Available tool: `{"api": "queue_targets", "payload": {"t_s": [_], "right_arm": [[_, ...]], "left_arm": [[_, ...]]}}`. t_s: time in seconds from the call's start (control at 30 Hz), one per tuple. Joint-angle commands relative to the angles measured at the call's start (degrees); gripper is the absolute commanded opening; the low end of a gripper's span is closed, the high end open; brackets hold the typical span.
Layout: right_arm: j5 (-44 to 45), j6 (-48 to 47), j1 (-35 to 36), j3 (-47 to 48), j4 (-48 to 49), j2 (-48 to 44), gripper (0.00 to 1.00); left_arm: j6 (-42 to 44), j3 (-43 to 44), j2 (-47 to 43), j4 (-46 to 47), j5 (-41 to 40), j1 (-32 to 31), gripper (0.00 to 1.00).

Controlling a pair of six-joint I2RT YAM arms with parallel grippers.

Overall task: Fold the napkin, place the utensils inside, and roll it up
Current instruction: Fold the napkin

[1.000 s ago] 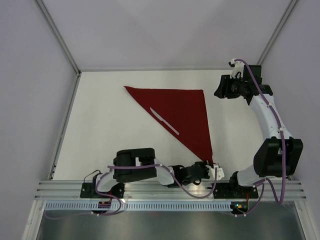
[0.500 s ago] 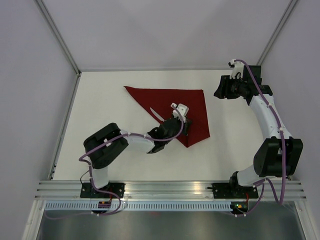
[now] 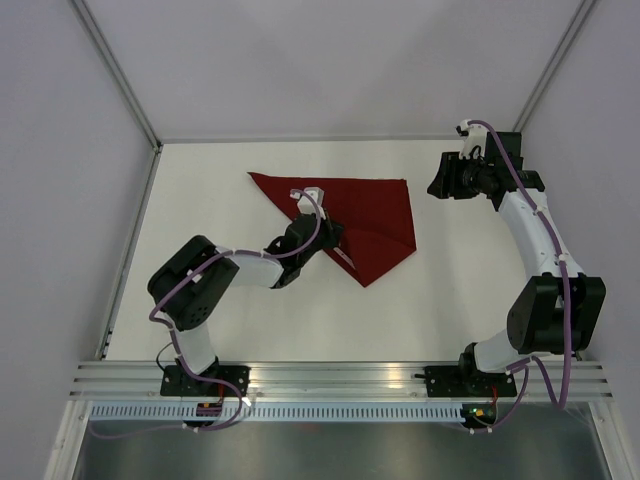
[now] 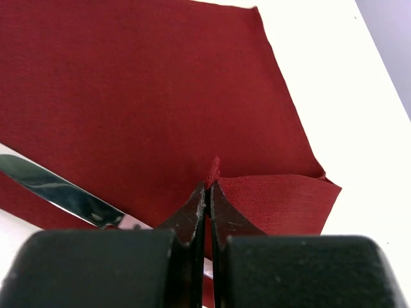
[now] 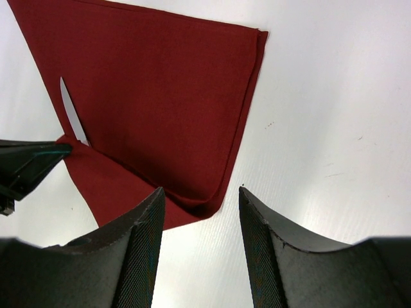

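The maroon napkin (image 3: 375,210) lies folded on the white table, its near corner lifted and drawn back over itself. My left gripper (image 3: 333,238) is shut on that corner, and a tip of red cloth pokes out between the closed fingertips (image 4: 209,186). The utensil, a slim pale knife (image 4: 58,189), lies on the napkin (image 4: 128,83) just left of the jaws; part of it is under the fold. Its blade (image 5: 72,115) shows in the right wrist view. My right gripper (image 3: 445,178) hangs open above the table right of the napkin (image 5: 154,90), holding nothing (image 5: 200,192).
A metal rail (image 3: 340,380) with both arm bases runs along the near edge. Pale walls and slanted frame posts (image 3: 120,75) enclose the table on the left, back and right. Purple cables (image 3: 510,160) trail along the arms.
My left arm swung from the near edge out over the table, dragging the napkin's near corner up and to the far left across the knife. The right arm stayed still.
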Motion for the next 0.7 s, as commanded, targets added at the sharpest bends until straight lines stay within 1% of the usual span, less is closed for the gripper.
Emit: {"api": "queue_targets", "payload": {"t_s": [0.0, 0.33, 0.67], "right_arm": [[-0.73, 0.65, -0.18, -0.11, 1.04, 0.27, 0.55], [-0.73, 0.47, -0.09, -0.02, 0.96, 0.89, 0.56], [-0.73, 0.21, -0.18, -0.02, 0.61, 1.59, 0.56]], "left_arm": [[-3.46, 0.28, -2.54, -0.19, 1.86, 1.97, 0.02], [-4.25, 0.72, -3.15, -2.74, 2.04, 7.33, 0.02], [-3.72, 1.77, -3.15, -5.11, 2.39, 10.06, 0.02]]}}
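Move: The left hand, pinching the napkin's folded-over corner some 7 cm above the table, has the napkin's far-left corner about 22 cm ahead and 26 cm to its left. The knife's middle lies under it, about 1 cm ahead and 3 cm to the left; the napkin's far-right corner is 22 cm ahead and 19 cm right. From the right hand, the far-left corner is about 19 cm ahead, 51 cm left and 19 cm below. Keeping its pinch, the left hand draws the corner left and forward about 8 cm towards the far-left corner, slowing. ##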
